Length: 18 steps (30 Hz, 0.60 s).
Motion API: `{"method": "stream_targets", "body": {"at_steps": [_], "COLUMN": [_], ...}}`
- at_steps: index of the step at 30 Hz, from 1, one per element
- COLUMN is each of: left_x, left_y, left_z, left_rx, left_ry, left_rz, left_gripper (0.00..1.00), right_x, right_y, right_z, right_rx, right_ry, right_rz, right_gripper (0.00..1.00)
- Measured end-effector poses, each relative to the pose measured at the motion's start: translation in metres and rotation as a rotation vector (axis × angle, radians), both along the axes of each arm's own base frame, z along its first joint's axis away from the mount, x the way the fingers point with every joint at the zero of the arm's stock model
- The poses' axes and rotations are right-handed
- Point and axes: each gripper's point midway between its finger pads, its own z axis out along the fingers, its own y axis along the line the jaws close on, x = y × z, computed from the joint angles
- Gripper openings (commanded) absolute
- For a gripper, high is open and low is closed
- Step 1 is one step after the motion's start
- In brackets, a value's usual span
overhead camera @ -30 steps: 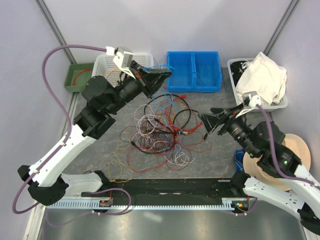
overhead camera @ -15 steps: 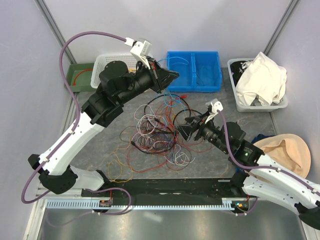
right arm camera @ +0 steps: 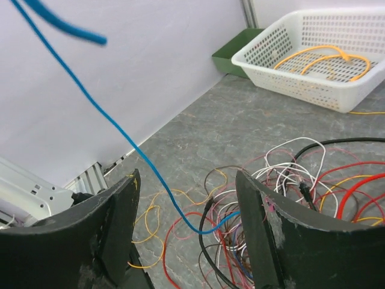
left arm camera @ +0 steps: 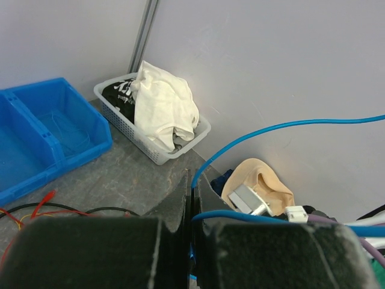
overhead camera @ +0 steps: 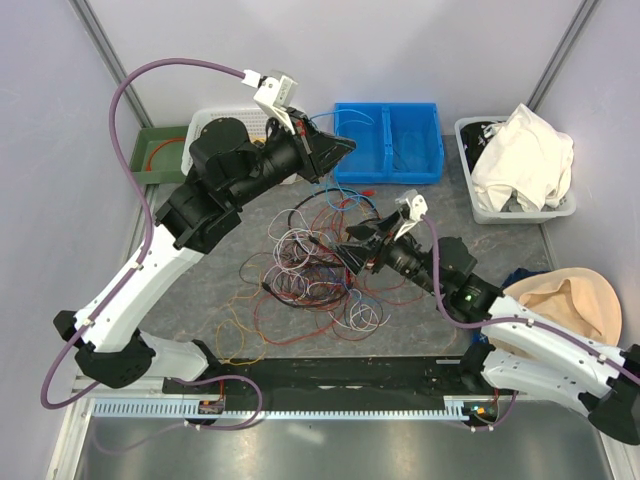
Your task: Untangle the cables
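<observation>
The cables (overhead camera: 318,256) lie in a tangled heap of red, white, black, orange and blue wire on the grey table. My left gripper (overhead camera: 340,148) hangs above the heap's far edge, shut on a blue cable (left arm camera: 283,125) that runs up out of its closed jaws (left arm camera: 192,180). My right gripper (overhead camera: 352,250) is open over the right side of the heap. In the right wrist view the blue cable (right arm camera: 129,141) slants down between the spread fingers (right arm camera: 187,174) into the heap (right arm camera: 289,180), touching neither finger.
A blue divided bin (overhead camera: 388,140) stands at the back, with a white basket (overhead camera: 213,128) holding orange wire and a green tray (overhead camera: 158,152) to its left. A basket of white cloth (overhead camera: 515,165) and a beige hat (overhead camera: 572,300) are on the right. Loose yellow wire (overhead camera: 240,338) lies near the front.
My right arm has swung left from the table's right side until its open gripper is over the heap. My left arm has held nearly still with the blue cable.
</observation>
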Motion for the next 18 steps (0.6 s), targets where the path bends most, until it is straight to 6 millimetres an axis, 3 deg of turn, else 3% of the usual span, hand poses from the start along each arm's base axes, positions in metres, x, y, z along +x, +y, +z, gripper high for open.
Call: {"method": "stream_targets", "body": {"at_steps": [3,4,6,10,13,15,18], "left_x": [0.000,0.000,0.001,0.009,0.032,0.059,0.108], "left_y": [0.000,0.000,0.001,0.007,0.028,0.061,0.138], "left_z": [-0.001,-0.002,-0.003,-0.010,-0.018,-0.028,-0.042], "left_rx": [0.002,0.004,0.008,0.031,0.064,0.073,0.048], "left_ry": [0.002,0.004,0.008,0.025,0.035,0.075,0.149], "left_rz": [0.000,0.000,0.005,0.066,0.196,0.298,0.502], "left_gripper": [0.02,0.02,0.02,0.02,0.02,0.02,0.02], "right_x": [0.003,0.004,0.006,0.010,0.020,0.028,0.038], "right_y": [0.012,0.016,0.021,0.016,-0.004,-0.022,-0.049], "right_z": [-0.008,-0.011,-0.018,-0.026,-0.032,-0.036,-0.047], "right_rx": [-0.005,-0.007,-0.015,-0.035,-0.067,-0.093,-0.133], "right_ry": [0.009,0.017,0.034,0.071,0.109,0.133,0.175], "right_rz": [0.028,0.039,0.049,0.008,-0.110,-0.203,-0.320], "right_gripper": [0.50,0.26,0.00,0.00,0.00,0.00,0.00]}}
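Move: From the right hand, open around it, the hanging blue cable is about 2 cm left, 1 cm ahead and 2 cm below; the tangle's middle lies about 6 cm left, 1 cm ahead and 29 cm down. The left hand already pinches this cable up high, with the white basket roughly 23 cm ahead, 21 cm left and 47 cm below, and the blue bin some 25 cm ahead, 10 cm right at that depth. The right hand eases about 2 cm left and down while its open fingers shut on the blue cable, then draws back to the right, forward and further down with the cable pinched, tipping down and turning clockwise nearly 20 degrees. The left hand waits, then swings ever faster left and forward towards the white basket, some 18 cm in all and sinking slightly, turning about 30 degrees counter-clockwise and keeping its pinch on the cable. ##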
